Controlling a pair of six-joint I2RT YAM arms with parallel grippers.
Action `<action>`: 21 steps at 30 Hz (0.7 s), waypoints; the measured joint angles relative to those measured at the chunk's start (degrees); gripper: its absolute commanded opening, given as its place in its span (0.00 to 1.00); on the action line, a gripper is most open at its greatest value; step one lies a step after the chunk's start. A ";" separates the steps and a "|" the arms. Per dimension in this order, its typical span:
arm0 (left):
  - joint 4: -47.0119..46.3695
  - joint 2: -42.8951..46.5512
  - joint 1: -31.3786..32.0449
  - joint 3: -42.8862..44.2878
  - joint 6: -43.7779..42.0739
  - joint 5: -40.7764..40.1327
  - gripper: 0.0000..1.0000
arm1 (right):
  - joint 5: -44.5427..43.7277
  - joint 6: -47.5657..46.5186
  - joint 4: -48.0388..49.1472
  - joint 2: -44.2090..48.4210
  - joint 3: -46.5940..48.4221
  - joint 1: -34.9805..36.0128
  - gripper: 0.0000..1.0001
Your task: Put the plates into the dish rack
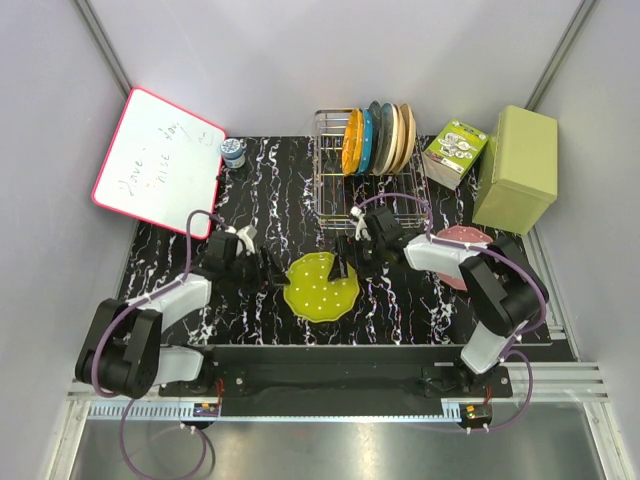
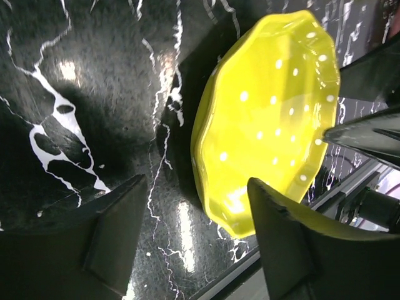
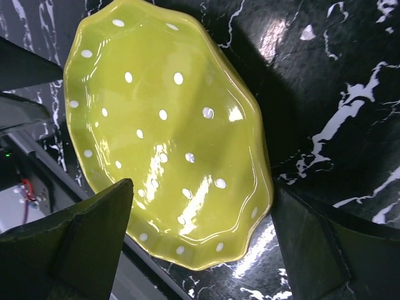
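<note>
The yellow-green plate [image 1: 320, 287] with white dots lies on the black marbled table between both arms. My left gripper [image 1: 274, 272] is at its left rim, open; in the left wrist view [image 2: 194, 234] the plate's edge [image 2: 247, 219] sits in the gap close to one finger [image 2: 294, 244]. My right gripper [image 1: 345, 265] is over the plate's right side, open, its fingers straddling the rim [image 3: 206, 253]. The pink plate [image 1: 462, 240] lies partly hidden under the right arm. The dish rack [image 1: 340, 195] holds the orange plate [image 1: 351, 142] and the blue plate [image 1: 366, 140] upright.
Teal, beige and tan plates [image 1: 398, 135] also stand in the rack. An olive-green box [image 1: 517, 168] and a printed carton [image 1: 453, 152] are at the back right. A whiteboard [image 1: 155, 165] and a small tin [image 1: 233, 152] sit at the back left.
</note>
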State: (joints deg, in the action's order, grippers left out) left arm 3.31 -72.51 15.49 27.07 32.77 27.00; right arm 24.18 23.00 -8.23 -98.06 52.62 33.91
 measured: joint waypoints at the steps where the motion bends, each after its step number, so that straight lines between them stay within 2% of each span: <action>1: -0.15 -0.55 0.02 -0.13 0.24 0.17 0.65 | 0.48 0.61 0.46 0.02 -0.28 0.00 0.96; 4: -0.33 -1.90 0.09 -0.66 0.90 0.68 0.56 | 1.70 2.38 1.75 0.20 -1.20 -0.09 0.96; 9: -2.16 -3.61 0.33 -1.36 1.92 1.92 0.49 | 4.66 5.55 4.37 0.87 -3.61 -1.79 0.94; 14: -4.87 -5.77 1.14 -1.49 2.78 3.13 0.43 | 12.48 10.16 7.74 -1.79 -4.26 -4.92 0.93; 21: -6.91 -6.51 0.59 -2.25 3.26 3.30 0.23 | 17.31 15.10 15.39 -2.78 -7.50 -6.34 0.91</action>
State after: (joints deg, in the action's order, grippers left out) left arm -3.60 -79.02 16.08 24.82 36.03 30.30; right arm 41.50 38.11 7.16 -100.84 45.12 27.57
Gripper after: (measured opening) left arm 0.313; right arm 0.918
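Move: The yellow-green plate's middle lies about 10 cm to the left hand's right, 2 cm nearer the base and 3 cm below it, so the rim begins just beyond those fingers. From the right hand the plate's middle is some 6 cm left, 4 cm back and 2 cm lower; from that hand the dish rack's middle stands about 24 cm ahead and 6 cm right, and the pink plate 27 cm right and 2 cm farther out. The left hand sinks about 2 cm while easing roughly 1 cm back and 1 cm right onto the yellow-green plate's left rim, its half-open fingers closing to under half their gap with one outside the rim and the other over the dish. The right hand stays at the opposite rim, creeping about 1 cm back, and rolls its still wide-open fingers some 20 degrees out of their steep downward slant to point flatter to the left, with its outer finger still against the rim. ##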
